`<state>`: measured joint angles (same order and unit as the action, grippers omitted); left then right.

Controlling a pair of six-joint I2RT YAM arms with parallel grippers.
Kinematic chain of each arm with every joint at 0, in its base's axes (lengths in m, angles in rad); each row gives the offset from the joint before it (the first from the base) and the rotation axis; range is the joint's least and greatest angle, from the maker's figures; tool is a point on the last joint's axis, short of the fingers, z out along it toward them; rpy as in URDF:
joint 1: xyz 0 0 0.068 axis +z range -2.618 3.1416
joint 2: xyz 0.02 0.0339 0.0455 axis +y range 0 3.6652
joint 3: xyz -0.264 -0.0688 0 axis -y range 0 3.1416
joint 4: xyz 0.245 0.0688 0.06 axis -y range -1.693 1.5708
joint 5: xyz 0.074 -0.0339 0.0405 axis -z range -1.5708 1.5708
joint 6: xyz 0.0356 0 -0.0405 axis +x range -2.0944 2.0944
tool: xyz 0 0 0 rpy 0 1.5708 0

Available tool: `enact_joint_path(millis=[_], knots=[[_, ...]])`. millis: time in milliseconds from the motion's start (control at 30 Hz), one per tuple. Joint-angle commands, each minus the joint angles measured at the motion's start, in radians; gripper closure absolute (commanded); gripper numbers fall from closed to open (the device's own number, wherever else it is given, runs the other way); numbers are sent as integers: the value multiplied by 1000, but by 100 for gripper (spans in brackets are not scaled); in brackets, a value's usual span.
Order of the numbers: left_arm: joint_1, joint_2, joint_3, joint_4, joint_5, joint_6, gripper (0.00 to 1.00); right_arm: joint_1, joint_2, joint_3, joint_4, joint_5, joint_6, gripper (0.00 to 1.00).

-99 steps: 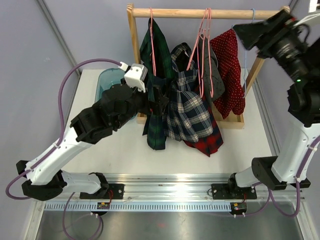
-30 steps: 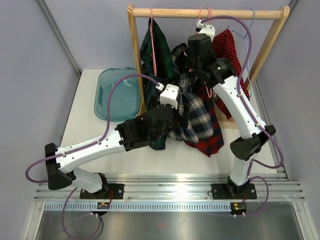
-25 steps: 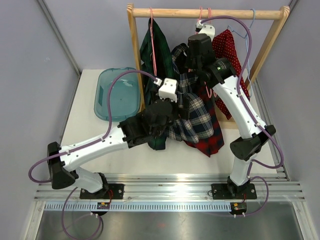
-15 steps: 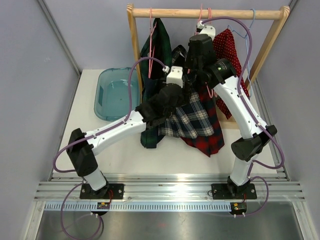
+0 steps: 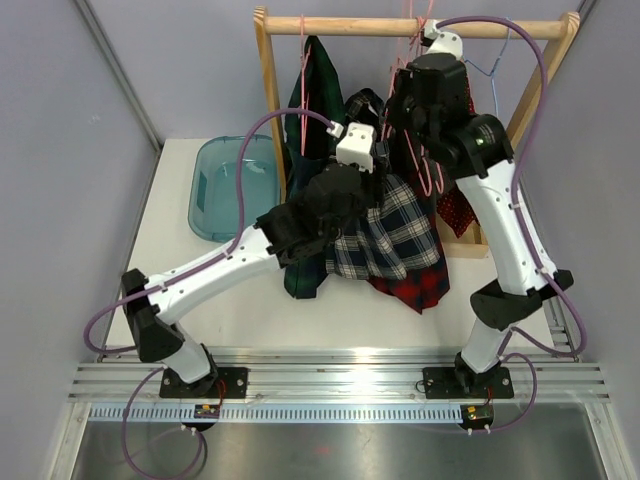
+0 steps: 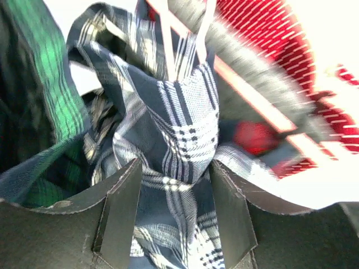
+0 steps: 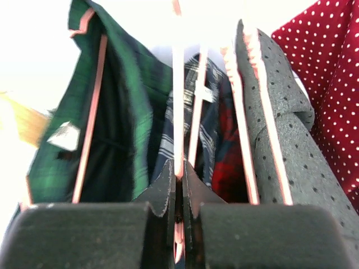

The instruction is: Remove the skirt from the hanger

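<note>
The navy-and-white plaid skirt (image 5: 390, 235) hangs mid-rack from a pink wire hanger (image 5: 427, 172). My left gripper (image 5: 368, 190) is pressed into the skirt's upper part. In the left wrist view a bunched fold of the skirt (image 6: 185, 112) fills the gap between the fingers (image 6: 119, 213), and the left gripper (image 6: 176, 185) is shut on it. My right gripper (image 5: 403, 112) is high by the rail. In the right wrist view the right gripper (image 7: 179, 174) is shut on one pink hanger wire (image 7: 178, 112), with the skirt's waist (image 7: 199, 95) just behind.
The wooden rack (image 5: 400, 25) also carries a dark green plaid garment (image 5: 310, 90), a grey dotted one (image 7: 269, 84) and a red polka-dot one (image 5: 460, 205). Red plaid cloth (image 5: 415, 285) hangs under the skirt. A teal basin (image 5: 225, 185) sits at the left of the table.
The right arm swung in to the hangers, then rose towards the rail. The left gripper climbed from the skirt's lower part to its top, and the skirt's hem lifted with it.
</note>
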<state>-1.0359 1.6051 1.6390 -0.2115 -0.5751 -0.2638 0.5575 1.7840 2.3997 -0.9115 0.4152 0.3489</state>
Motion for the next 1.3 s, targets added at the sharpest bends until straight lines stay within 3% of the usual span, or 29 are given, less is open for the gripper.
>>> enact_joint_path(millis=[0, 233, 333, 367, 533, 967, 1267], knots=[[-29, -97, 76, 34, -51, 57, 45, 1, -106, 61, -13, -56, 31, 100], [-64, -139, 116, -5, -63, 58, 49, 12, -213, 3, -6, -208, 65, 100], [-107, -158, 111, -6, -81, 86, 68, 19, -276, -65, 32, -240, 78, 100], [-116, -162, 110, -8, -92, 98, 84, 18, -293, -103, 45, -245, 79, 100], [-179, -204, 91, -37, -150, 106, 100, 21, -356, -129, 65, -245, 93, 100], [-312, -407, -218, -22, -201, 2, 100, 19, -362, 15, 14, -187, 84, 100], [-412, -422, -301, -37, -284, -29, 100, 21, -416, -57, 25, -204, 116, 100]])
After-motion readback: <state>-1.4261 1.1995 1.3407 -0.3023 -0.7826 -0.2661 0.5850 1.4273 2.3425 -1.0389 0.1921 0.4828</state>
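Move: The navy plaid skirt's gathered top lies between the left hand's half-open fingers, about 2 cm ahead and 1 cm below. From that hand the green plaid skirt hangs roughly 12 cm to the left and 2 cm ahead, the grey skirt some 9 cm right and 5 cm ahead. From the right hand, already gripping the pink hanger, the navy skirt's top is around 7 cm back, 4 cm left and 12 cm below. Both hands draw back some 15 cm, left fingers closing on the navy skirt, right also raising its hanger. ##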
